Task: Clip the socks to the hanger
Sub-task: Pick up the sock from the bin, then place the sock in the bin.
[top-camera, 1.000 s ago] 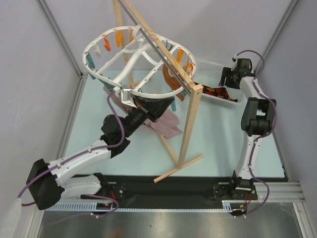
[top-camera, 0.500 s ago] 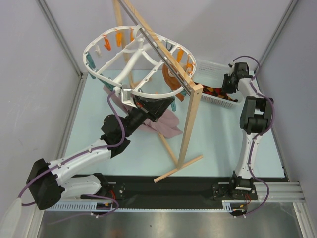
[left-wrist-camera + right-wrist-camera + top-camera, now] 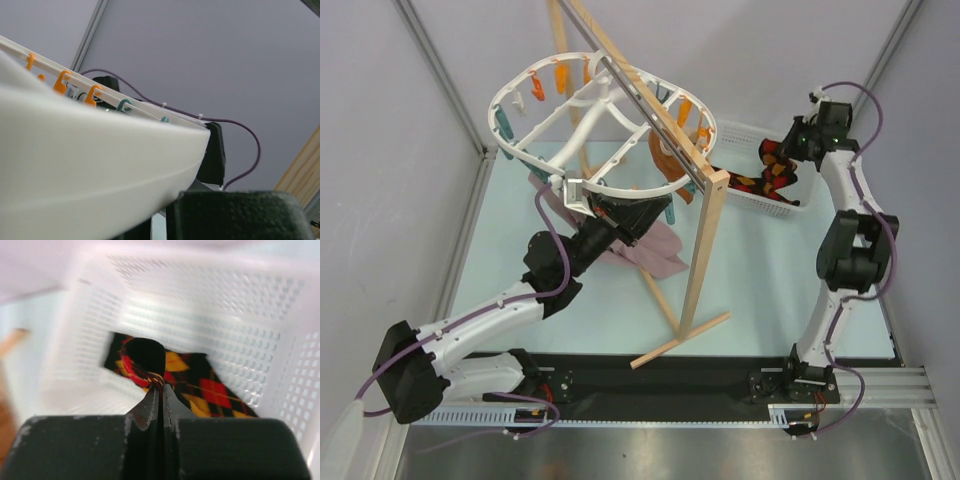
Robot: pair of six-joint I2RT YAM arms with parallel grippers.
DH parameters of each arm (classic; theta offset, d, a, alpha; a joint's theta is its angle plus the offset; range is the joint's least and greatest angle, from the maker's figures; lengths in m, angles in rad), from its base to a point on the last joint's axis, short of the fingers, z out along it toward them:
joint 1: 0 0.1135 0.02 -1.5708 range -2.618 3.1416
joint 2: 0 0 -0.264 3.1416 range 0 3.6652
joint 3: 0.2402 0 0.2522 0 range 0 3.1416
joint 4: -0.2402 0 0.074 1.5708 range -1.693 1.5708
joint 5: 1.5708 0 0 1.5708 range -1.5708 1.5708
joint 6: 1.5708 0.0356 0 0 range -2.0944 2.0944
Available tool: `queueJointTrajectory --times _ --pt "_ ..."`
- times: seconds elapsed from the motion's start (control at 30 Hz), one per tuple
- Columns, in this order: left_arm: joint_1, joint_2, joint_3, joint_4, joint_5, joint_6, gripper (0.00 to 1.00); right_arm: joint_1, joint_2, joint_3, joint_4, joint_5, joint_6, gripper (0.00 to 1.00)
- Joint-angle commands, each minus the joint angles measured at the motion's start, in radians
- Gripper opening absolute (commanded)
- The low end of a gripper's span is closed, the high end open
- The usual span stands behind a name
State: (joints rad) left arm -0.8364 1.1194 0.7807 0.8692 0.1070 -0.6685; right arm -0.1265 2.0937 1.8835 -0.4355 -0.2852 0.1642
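The hanger (image 3: 535, 125), a white oval frame ringed with orange and teal clips, hangs tilted at the back left. My left gripper (image 3: 582, 195) is shut on its near rim; in the left wrist view the white rim (image 3: 75, 165) fills the frame above my fingers (image 3: 235, 215). My right gripper (image 3: 788, 152) is over the basket, shut on the cuff of one checked sock (image 3: 144, 357) that dangles from the fingertips (image 3: 150, 405). The sock (image 3: 775, 165) shows black, red and yellow. A second sock (image 3: 210, 390) lies on the basket floor.
A white perforated basket (image 3: 745, 195) sits at the back right. A wooden stand (image 3: 705, 230) with a metal rod crosses the middle. A mauve-pink cloth (image 3: 655, 250) hangs below the hanger and an orange garment (image 3: 665, 155) hangs near the rod.
My right gripper has shut on a sock and risen up with it, still over the basket. The left arm and hanger have not moved.
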Motion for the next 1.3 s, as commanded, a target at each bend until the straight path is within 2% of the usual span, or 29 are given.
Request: queueJointTrajectory --times 0.0,0.17,0.27,0.33,0.4,0.57,0.63,0.73,0.93,1.03,1.27 --pt "0.005 0.008 -0.035 -0.139 -0.046 -0.12 0.0 0.011 -0.262 -0.07 0.134 -0.094 0.044 0.01" --pt "0.005 0.003 -0.034 -0.139 -0.05 -0.125 0.0 0.013 -0.472 -0.23 0.219 -0.183 0.104 0.0" --pt "0.003 0.0 -0.031 -0.141 -0.052 -0.126 0.0 -0.002 -0.612 -0.348 0.276 -0.275 0.217 0.0" --pt "0.005 0.0 -0.031 -0.137 -0.053 -0.129 0.0 -0.002 -0.707 -0.389 0.25 -0.325 0.259 0.0" --pt "0.005 -0.001 -0.029 -0.133 -0.047 -0.137 0.0 0.005 -0.824 -0.492 0.25 -0.362 0.302 0.0" --pt "0.005 -0.004 -0.026 -0.136 -0.043 -0.141 0.0 0.01 -1.067 -0.806 0.374 -0.468 0.414 0.0" --pt "0.005 -0.012 -0.028 -0.147 -0.05 -0.146 0.0 0.025 -1.157 -0.883 0.415 -0.543 0.477 0.0" --pt "0.005 -0.02 -0.028 -0.15 -0.049 -0.157 0.0 0.074 -1.253 -0.974 0.451 -0.621 0.465 0.0" --pt "0.005 -0.023 -0.041 -0.133 -0.053 -0.186 0.0 0.205 -1.285 -1.102 0.51 -0.71 0.475 0.0" --pt "0.003 -0.032 -0.052 -0.125 -0.067 -0.194 0.0 0.264 -1.276 -1.19 0.761 -0.75 0.604 0.0" --pt "0.005 -0.04 -0.066 -0.107 -0.075 -0.209 0.0 0.338 -1.19 -1.239 1.098 -0.798 0.811 0.0"
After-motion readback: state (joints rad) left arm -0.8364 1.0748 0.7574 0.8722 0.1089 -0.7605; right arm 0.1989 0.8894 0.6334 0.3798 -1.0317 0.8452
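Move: The right hand already pinches the plaid sock, still hanging down over the bin. The teal clip on the hanger's near rim lies roughly 33 cm back, 36 cm left and 20 cm higher. The bin's middle is about 8 cm left, 1 cm back and 11 cm below; the other sock is 12 cm left, 4 cm back and 12 cm below, the wooden post about 39 cm back and 30 cm left. From the left hand that clip is some 4 cm right, level in depth and height. The right hand, fingers staying shut on the sock, first pulls it steeply up and back out of the bin, climbing over 20 cm, then carries it fast back and left towards the teal clip by the left gripper, some 37 cm back and 23 cm left in all, sinking about 10 cm from its highest point. The wrist tips its fingers up early by nearly 30 degrees, then rolls left side up and swings counter-clockwise by some 50 degrees, so that the grip faces the near rim of the hanger, and slows just to the right of the wooden post. ##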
